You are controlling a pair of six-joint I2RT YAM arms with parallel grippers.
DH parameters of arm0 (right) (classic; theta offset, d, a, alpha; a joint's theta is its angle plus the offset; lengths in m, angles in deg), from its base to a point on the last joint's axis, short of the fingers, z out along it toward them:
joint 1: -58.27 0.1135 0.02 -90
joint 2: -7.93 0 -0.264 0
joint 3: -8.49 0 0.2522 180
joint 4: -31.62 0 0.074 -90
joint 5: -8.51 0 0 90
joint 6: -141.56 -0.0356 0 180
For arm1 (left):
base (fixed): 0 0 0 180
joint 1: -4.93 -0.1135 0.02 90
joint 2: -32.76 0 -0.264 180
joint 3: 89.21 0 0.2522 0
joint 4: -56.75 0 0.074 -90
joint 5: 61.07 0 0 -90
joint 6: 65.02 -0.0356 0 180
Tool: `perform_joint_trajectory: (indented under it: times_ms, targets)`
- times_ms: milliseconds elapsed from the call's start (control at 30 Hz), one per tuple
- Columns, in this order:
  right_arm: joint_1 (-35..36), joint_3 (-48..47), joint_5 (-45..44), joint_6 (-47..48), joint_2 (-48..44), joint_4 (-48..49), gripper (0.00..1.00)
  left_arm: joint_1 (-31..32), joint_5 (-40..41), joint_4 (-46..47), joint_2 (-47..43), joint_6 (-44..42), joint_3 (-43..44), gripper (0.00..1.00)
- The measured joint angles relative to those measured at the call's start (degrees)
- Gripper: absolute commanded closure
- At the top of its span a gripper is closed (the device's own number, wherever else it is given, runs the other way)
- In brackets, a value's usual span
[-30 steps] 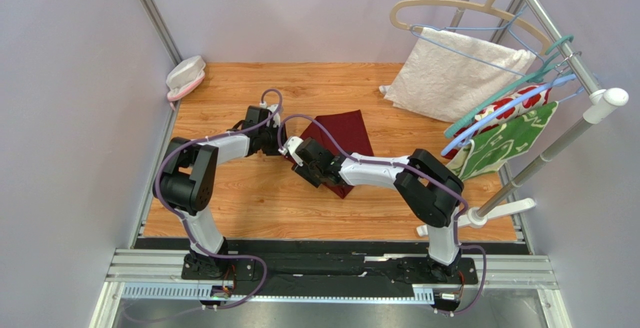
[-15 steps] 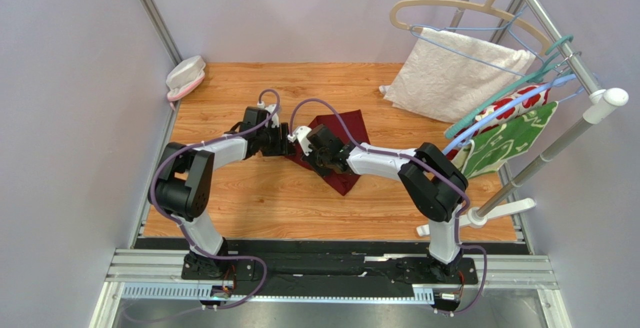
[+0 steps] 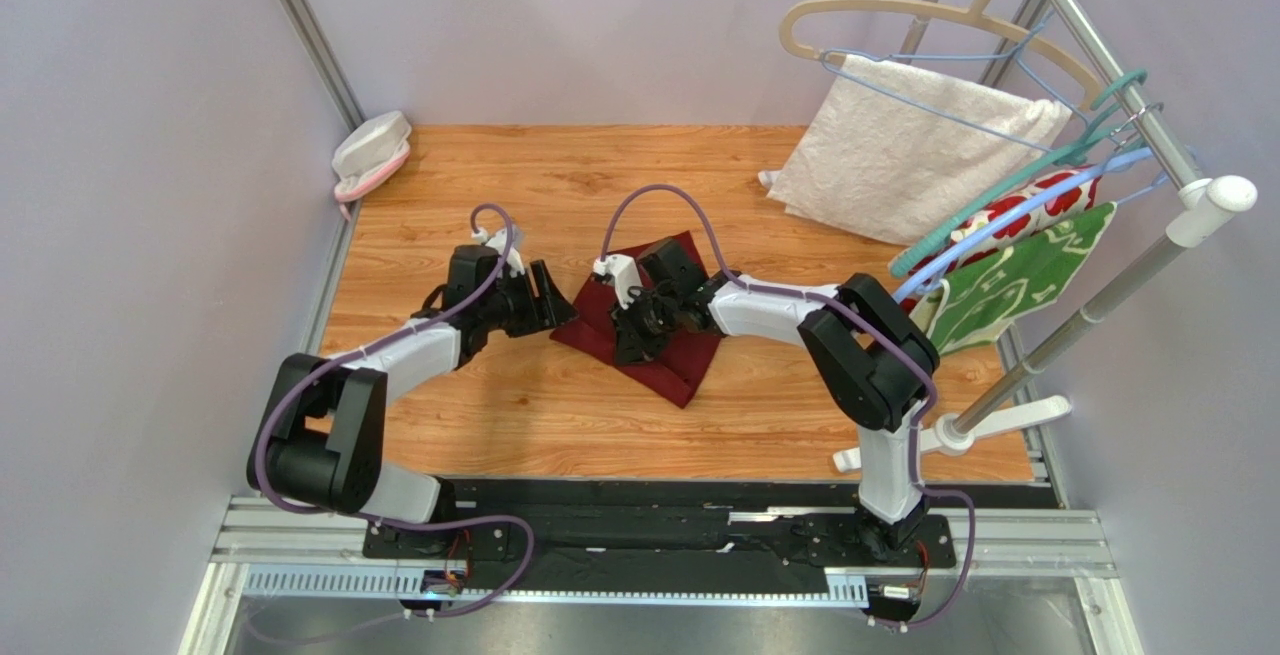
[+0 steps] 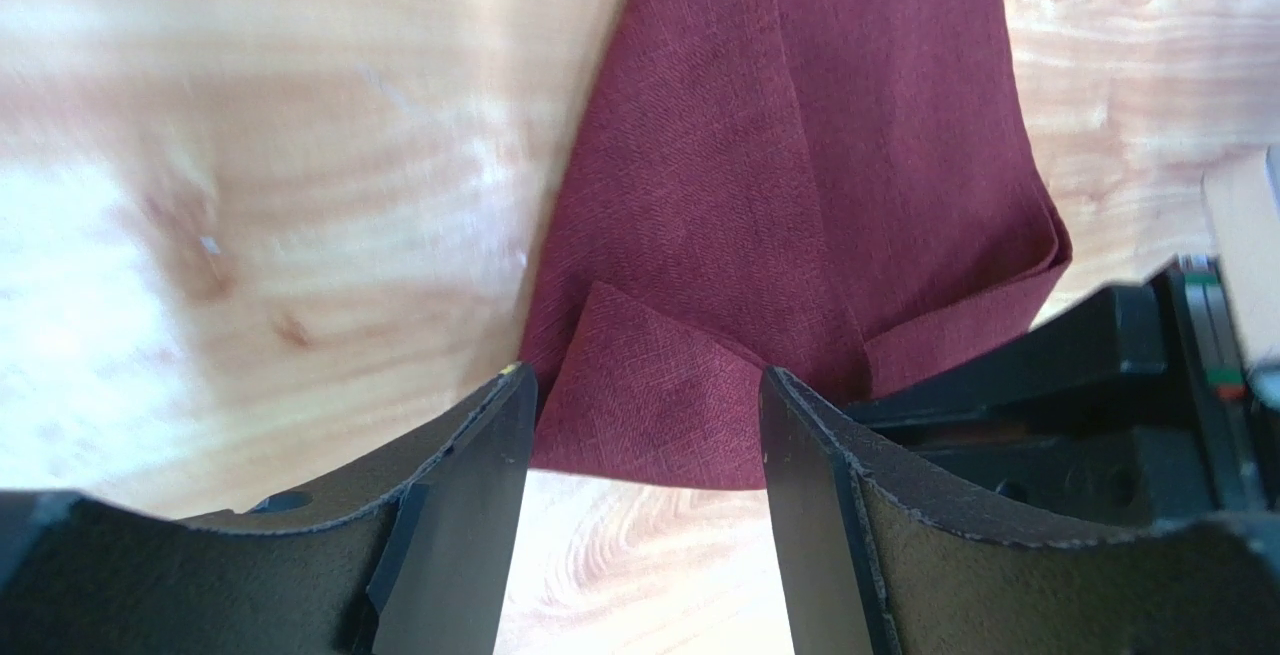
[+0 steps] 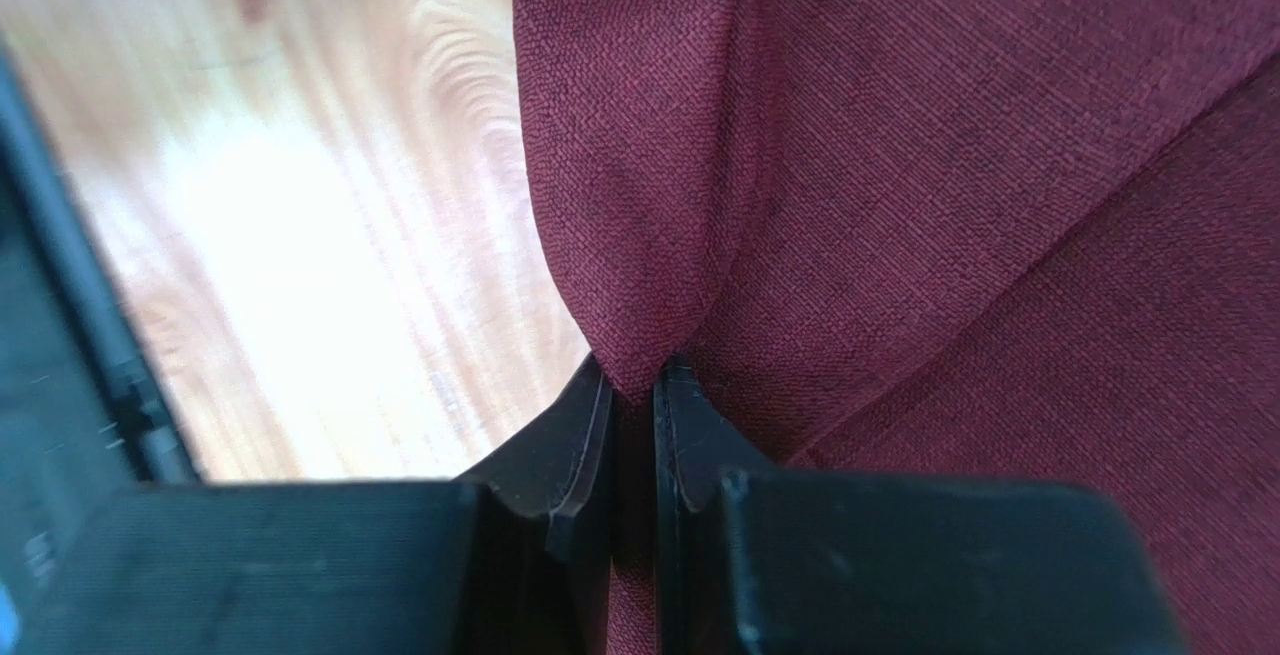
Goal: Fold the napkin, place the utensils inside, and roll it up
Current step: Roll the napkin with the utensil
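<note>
The dark red napkin (image 3: 684, 363) lies partly folded on the wooden table (image 3: 496, 400), mid-table. My right gripper (image 3: 639, 310) sits over its middle. In the right wrist view the right gripper (image 5: 634, 385) is shut on a pinched ridge of the napkin (image 5: 977, 205), the cloth rising between the two tips. My left gripper (image 3: 544, 303) is just left of the cloth's left corner. In the left wrist view the left gripper (image 4: 646, 385) is open, a turned-over corner of the napkin (image 4: 812, 160) lying just beyond its tips and nothing held. The utensils are out of view.
A white textured towel (image 3: 902, 145) hangs on a hanger at the back right. Beside it, red and green floral cloths (image 3: 1022, 258) hang on a rack whose foot (image 3: 962, 423) stands at the table's right edge. A white-and-pink object (image 3: 370, 153) sits in the back left corner.
My left gripper has opened and drawn back to the left off the napkin. My right gripper has shut on a fold of the cloth, and the napkin has bunched toward the left.
</note>
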Motion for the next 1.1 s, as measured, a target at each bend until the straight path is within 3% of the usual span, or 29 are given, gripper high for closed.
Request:
perform_joint_trajectory:
  times_ms: [200,500,800,933,1000,1100]
  targets:
    - [-2.01,0.00,7.48,-1.44,1.49,0.04,0.99,-0.02,-0.96,0.39,1.60,1.75,-0.87,0.35]
    - [-2.16,0.00,10.84,-1.97,2.14,-0.42,1.00,-0.02,-0.35,-0.52,4.94,2.12,-0.87,0.41]
    - [-2.75,-0.11,12.81,-2.01,2.69,-0.57,0.98,-0.07,-2.54,0.87,7.50,3.45,-0.92,0.71]
    - [-2.99,-0.33,13.25,-2.16,2.75,-1.40,0.85,-0.09,-2.93,1.40,7.80,3.63,-1.55,0.83]
    - [-2.99,-0.61,13.16,-2.25,2.73,-2.21,0.68,-0.09,-3.06,1.36,8.00,3.67,-1.55,0.88]
    - [-2.99,-1.27,12.04,-2.64,2.58,-4.31,0.56,-0.09,-3.69,1.29,8.33,3.69,-1.49,0.92]
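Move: My open left hand is poised over the napkin's left corner, which lies about 2 cm back, 1 cm to its right and 5 cm below. My right hand still pinches the napkin's near edge; from it that left corner is some 9 cm to the left and 2 cm farther out, at about the same height. The napkin's near corner lies roughly 6 cm back and 7 cm to the right of my right hand. I lower my left hand about 5 cm and ease it back some 2 cm onto the napkin's left corner, tipping it down about 10 degrees, and shut its fingers to pinch the cloth there. Meanwhile my right hand, keeping its pinch, drags the near edge about 2 cm back towards me, fingertips swinging my way, then starts to open around the cloth. ##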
